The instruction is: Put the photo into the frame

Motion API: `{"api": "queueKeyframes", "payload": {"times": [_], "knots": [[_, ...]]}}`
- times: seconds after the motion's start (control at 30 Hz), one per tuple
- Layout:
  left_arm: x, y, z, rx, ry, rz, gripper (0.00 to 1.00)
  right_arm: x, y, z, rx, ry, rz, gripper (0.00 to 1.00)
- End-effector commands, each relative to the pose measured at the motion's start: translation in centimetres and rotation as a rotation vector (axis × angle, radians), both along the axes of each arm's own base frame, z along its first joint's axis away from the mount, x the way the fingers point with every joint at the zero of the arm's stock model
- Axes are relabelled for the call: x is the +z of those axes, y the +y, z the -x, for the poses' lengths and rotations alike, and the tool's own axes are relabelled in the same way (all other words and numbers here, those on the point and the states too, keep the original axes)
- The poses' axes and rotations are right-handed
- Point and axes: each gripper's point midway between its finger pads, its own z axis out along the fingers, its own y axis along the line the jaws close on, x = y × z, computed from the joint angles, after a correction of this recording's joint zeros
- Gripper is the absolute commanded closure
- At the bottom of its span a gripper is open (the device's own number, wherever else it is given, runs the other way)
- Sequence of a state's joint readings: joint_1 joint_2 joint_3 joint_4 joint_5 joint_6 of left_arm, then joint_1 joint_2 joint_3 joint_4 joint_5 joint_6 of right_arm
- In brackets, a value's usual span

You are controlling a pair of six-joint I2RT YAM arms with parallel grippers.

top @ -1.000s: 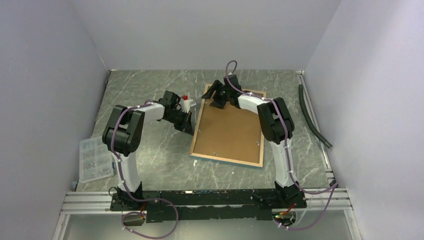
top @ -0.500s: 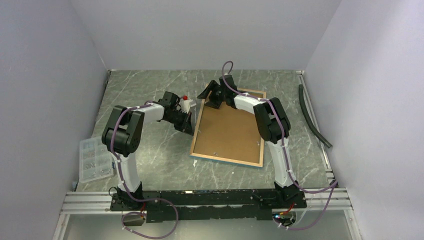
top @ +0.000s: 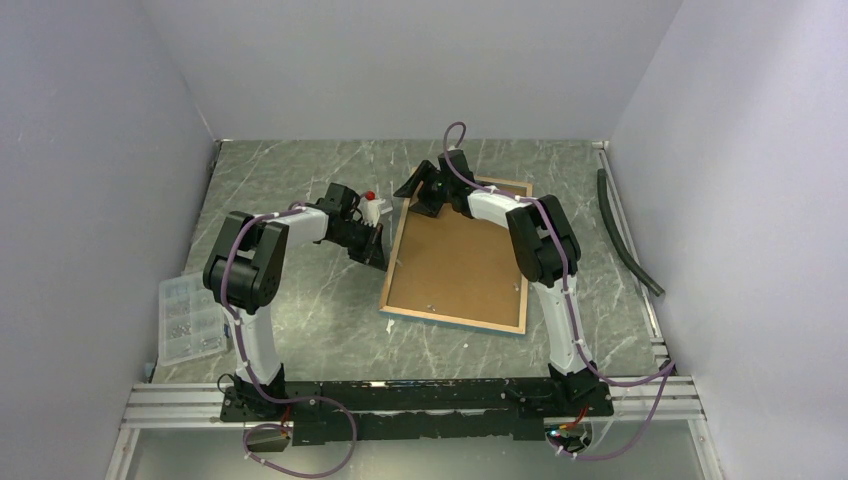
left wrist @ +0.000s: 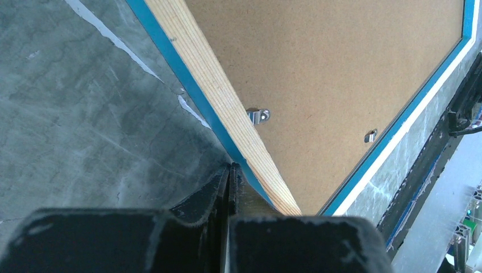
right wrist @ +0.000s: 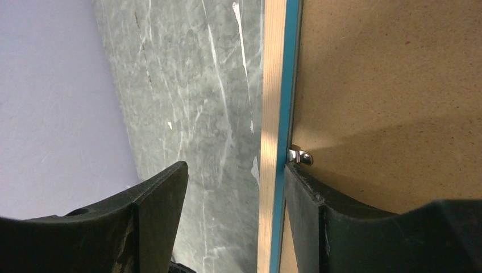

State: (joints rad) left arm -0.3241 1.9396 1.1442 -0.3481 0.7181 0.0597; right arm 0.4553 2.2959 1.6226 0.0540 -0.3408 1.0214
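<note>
The frame (top: 455,322) lies face down on the table with its brown backing panel (top: 460,260) up. The photo is hidden. My left gripper (top: 378,250) is shut, its tips (left wrist: 230,168) against the frame's left wood edge (left wrist: 216,85) low on the table. My right gripper (top: 415,185) is open at the frame's far left corner. It straddles the rim (right wrist: 274,85): one finger (right wrist: 165,193) is over the table, the other (right wrist: 318,210) rests on the backing (right wrist: 386,85) just below a metal tab (right wrist: 299,156).
More metal tabs (left wrist: 258,115) (left wrist: 370,135) hold the backing. A clear box of small parts (top: 190,318) sits near the left wall. A black hose (top: 625,235) lies along the right wall. A small white object with a red top (top: 372,205) is by the left wrist.
My right gripper has shifted a little left at the frame's far corner. The left arm and the frame have not moved.
</note>
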Motion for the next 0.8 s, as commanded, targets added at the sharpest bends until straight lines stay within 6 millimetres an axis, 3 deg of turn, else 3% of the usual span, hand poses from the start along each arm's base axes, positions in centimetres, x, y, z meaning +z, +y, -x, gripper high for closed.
{"api": "queueKeyframes", "payload": {"times": [0.0, 0.1, 0.17, 0.3, 0.4, 0.5, 0.63, 0.77], "knots": [[1.1, 0.1, 0.1, -0.011, -0.039, 0.002, 0.94, 0.4, 1.3, -0.3, 0.033, -0.040, -0.018, 0.33], [1.0, 0.2, 0.1, -0.015, -0.038, -0.002, 0.94, 3.4, 2.4, 0.7, 0.105, -0.075, -0.108, 0.30], [1.0, 0.4, 0.1, -0.022, -0.046, -0.014, 0.94, 5.9, 1.8, 1.2, 0.124, -0.120, -0.112, 0.25], [1.1, 0.9, 0.1, -0.039, -0.077, -0.046, 0.94, 10.6, -2.9, 1.2, 0.078, -0.195, -0.099, 0.18], [1.4, 1.2, 0.1, -0.050, -0.094, -0.060, 0.94, 12.4, -8.5, 1.0, -0.011, -0.227, -0.042, 0.08], [1.6, 1.5, 0.3, -0.063, -0.110, -0.075, 0.94, 11.6, -15.4, 0.8, -0.143, -0.192, 0.075, 0.01], [1.3, 2.0, 0.9, -0.090, -0.130, -0.102, 0.93, 8.6, -25.2, 1.5, -0.355, -0.096, 0.356, 0.00], [0.9, 2.2, 1.5, -0.127, -0.156, -0.132, 0.93, 5.9, -31.4, 2.2, -0.478, -0.023, 0.486, 0.00]]}}
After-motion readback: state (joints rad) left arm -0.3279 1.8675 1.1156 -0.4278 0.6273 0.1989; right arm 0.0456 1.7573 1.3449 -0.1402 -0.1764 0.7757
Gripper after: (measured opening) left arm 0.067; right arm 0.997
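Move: The frame's far right corner lies about 25 cm right and 4 cm ahead of the right hand, some 3 cm lower. The far-side clip is roughly 16 cm right and 3 cm ahead; the left-side clip, at its inner fingertip, is 2 cm right and 1 cm back. From the closed left hand beside the frame, that corner lies about 31 cm right, 21 cm ahead and roughly level. Right hand opens, lifts 12 cm off the clip, sweeps about 26 cm right; left eases off the frame. ##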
